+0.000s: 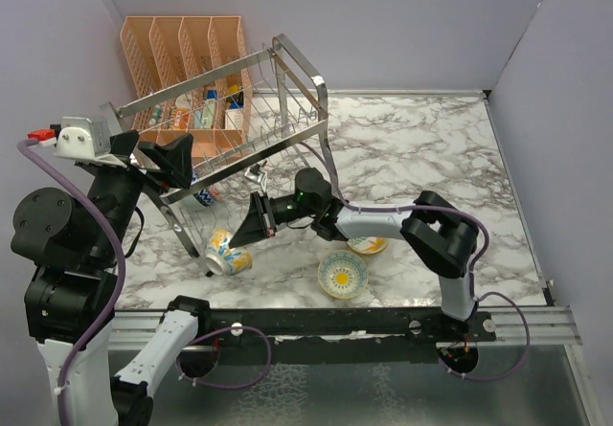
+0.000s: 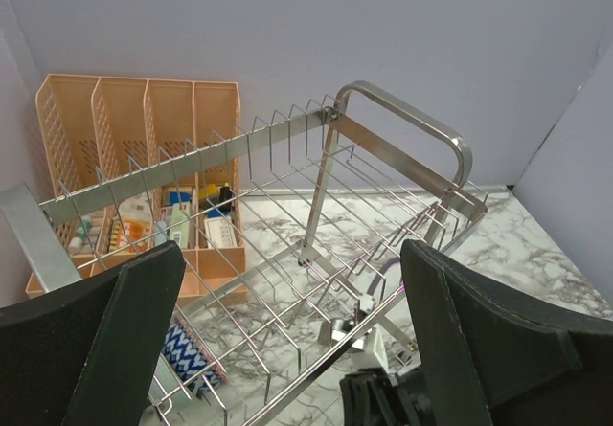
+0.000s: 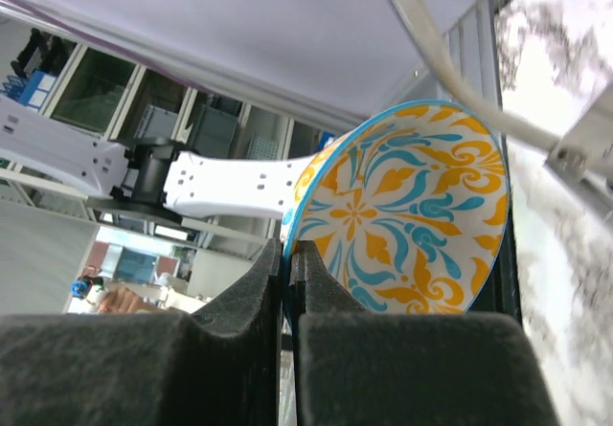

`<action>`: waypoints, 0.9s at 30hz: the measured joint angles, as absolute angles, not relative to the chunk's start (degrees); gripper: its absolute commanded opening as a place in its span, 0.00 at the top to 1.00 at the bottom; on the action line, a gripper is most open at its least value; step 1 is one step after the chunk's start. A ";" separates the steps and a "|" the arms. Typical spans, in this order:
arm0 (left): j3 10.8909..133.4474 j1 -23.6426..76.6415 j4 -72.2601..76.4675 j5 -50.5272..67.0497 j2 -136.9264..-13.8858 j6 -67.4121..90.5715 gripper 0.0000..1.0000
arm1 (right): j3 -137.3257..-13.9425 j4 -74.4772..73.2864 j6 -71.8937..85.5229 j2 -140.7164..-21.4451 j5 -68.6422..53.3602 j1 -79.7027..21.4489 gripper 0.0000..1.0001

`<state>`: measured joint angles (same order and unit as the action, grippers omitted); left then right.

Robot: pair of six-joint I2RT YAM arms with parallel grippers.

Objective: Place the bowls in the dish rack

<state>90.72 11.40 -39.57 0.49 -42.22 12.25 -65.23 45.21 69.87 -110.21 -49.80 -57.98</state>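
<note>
The chrome wire dish rack [image 1: 239, 110] stands tilted at the back left and fills the left wrist view [image 2: 287, 139]. My right gripper [image 1: 251, 221] reaches left to the rack's front lower edge and is shut on the rim of a floral bowl [image 1: 228, 253]. In the right wrist view the gripper [image 3: 290, 254] pinches that bowl [image 3: 412, 215], which shows its orange and blue pattern. A second patterned bowl [image 1: 342, 275] lies on the table near the front. A third bowl [image 1: 368, 245] is half hidden under my right arm. My left gripper [image 1: 168, 158] is open at the rack's left end [image 2: 292, 292].
A peach-orange mesh organiser [image 1: 187, 72] with small items stands behind the rack against the back wall and also shows in the left wrist view [image 2: 134, 129]. A blue patterned bowl sits on the rack's lower tier. Walls close the left, back and right sides.
</note>
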 measured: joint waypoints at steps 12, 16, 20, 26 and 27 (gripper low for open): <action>91.29 11.40 -39.57 1.02 -42.37 12.21 0.01 | -83.13 46.39 73.36 -123.35 -52.88 -51.44 0.99; 91.29 11.40 -39.57 1.08 -42.74 12.19 0.01 | -88.25 46.39 74.91 -127.87 -53.49 -49.76 0.99; 91.46 11.40 -39.57 1.10 -43.33 12.05 0.01 | -92.92 46.33 75.24 -131.22 -53.52 -48.29 0.99; 91.50 11.40 -39.57 1.10 -43.68 11.86 0.01 | -95.20 48.49 75.88 -132.55 -52.97 -47.11 0.99; 91.50 11.40 -39.57 1.10 -43.70 11.84 0.01 | -95.31 48.90 75.99 -132.60 -52.62 -47.07 0.99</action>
<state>91.50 11.40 -39.57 1.10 -43.70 11.84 -95.31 48.90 75.99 -132.60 -52.62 -47.07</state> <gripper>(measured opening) 0.992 0.031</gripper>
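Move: The right hand already holds the floral bowl by its rim; the free spot for it in the rack's lower tier is about 15 cm ahead, 7 cm left and 4 cm below. The blue zigzag bowl stands just left of that spot, some 14 cm ahead of the hand and 10 cm left. The sunflower bowl on the table lies 9 cm back and 30 cm right. From the left hand the spot is roughly 12 cm ahead and 32 cm below. Still pinching the floral bowl, the right hand carries it some 15 cm forward into the rack's lower tier. ##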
